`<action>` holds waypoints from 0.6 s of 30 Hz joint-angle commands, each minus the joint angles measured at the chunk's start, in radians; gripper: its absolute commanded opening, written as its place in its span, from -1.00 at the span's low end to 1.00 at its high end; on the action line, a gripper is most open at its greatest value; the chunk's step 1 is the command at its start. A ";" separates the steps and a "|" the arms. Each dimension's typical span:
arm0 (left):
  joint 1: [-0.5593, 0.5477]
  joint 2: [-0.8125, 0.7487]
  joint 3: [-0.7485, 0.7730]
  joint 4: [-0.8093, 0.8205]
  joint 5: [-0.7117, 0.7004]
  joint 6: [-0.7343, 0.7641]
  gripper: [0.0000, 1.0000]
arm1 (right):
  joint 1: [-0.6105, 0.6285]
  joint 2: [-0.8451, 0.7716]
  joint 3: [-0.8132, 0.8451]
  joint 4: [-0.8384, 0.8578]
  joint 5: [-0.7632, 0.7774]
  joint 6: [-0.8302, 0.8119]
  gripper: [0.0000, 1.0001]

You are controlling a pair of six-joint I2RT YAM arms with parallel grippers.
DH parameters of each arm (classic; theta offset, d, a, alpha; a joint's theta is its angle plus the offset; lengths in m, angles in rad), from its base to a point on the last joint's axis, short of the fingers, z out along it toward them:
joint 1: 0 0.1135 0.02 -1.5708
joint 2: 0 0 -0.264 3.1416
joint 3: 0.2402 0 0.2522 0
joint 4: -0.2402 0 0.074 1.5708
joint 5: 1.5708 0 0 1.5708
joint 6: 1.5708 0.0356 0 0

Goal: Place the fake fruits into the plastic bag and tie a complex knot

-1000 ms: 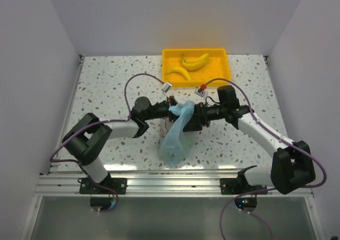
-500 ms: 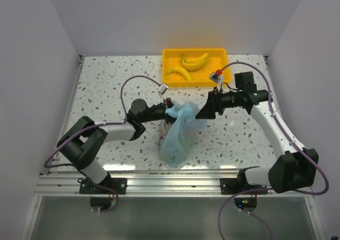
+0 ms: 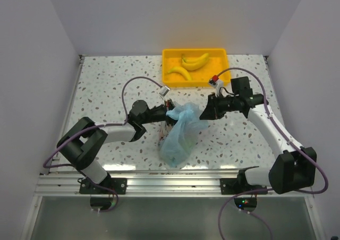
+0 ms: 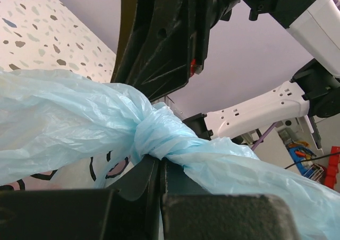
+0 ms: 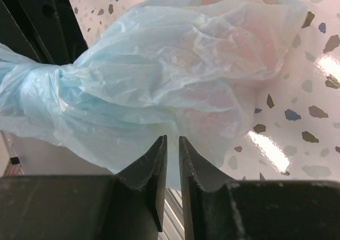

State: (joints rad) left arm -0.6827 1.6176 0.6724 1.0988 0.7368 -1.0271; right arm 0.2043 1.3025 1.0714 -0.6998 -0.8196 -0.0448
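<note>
The light-blue plastic bag [image 3: 178, 139] hangs between both arms, its body resting on the table. Its neck is twisted into a knot [image 4: 151, 131], which also shows at the left of the right wrist view as the knot [image 5: 37, 86]. My left gripper [image 4: 159, 163] is shut on the film just under the knot, at the bag's upper left [image 3: 168, 112]. My right gripper [image 3: 203, 112] sits at the bag's upper right, jaws [image 5: 172, 140] drawn to a thin slit with nothing in it. Orange-pink fruit shapes [image 5: 239, 1] show through the film. Three bananas [image 3: 195, 61] lie in the tray.
The yellow tray [image 3: 226, 65] stands at the back, just behind the right forearm. White walls close in the left, right and far sides. An aluminium rail [image 3: 175, 181] runs along the table's near edge under the arm bases.
My right gripper let go and drew back right with open jaws, then returned to the bag's upper right and closed. The left gripper kept its grip and shifted slightly left.
</note>
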 commanded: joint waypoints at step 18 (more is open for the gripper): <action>-0.035 0.051 0.006 -0.045 -0.050 0.085 -1.00 | 0.156 0.047 0.005 0.081 -0.210 -0.006 0.56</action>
State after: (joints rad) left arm -0.6991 1.6482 0.6674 1.0492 0.7120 -0.9794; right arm 0.3363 1.3380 1.0615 -0.6739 -0.9825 -0.0872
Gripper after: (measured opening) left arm 0.028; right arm 0.773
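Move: The twisted neck of the plastic bag, already pinched in the left fingertips, lies about 8 cm to the left of the right hand, some 2 cm back and roughly level in height; it is only about 2 cm to the right of the left hand point. The fruit-filled bag body is some 10 cm left of the right hand, 5 cm back and about 12 cm lower. The yellow tray stands about 28 cm straight ahead of the right hand and 15 cm below. Leftward and back, about 6 cm in all, the right hand closes in on the twisted neck beside the left fingertips, its nearly shut fingers spreading wide to come astride the twist while the wrist swings some 15 degrees counter-clockwise. The left hand keeps its pinch and sinks about 2.5 cm, lowering the neck with it. ##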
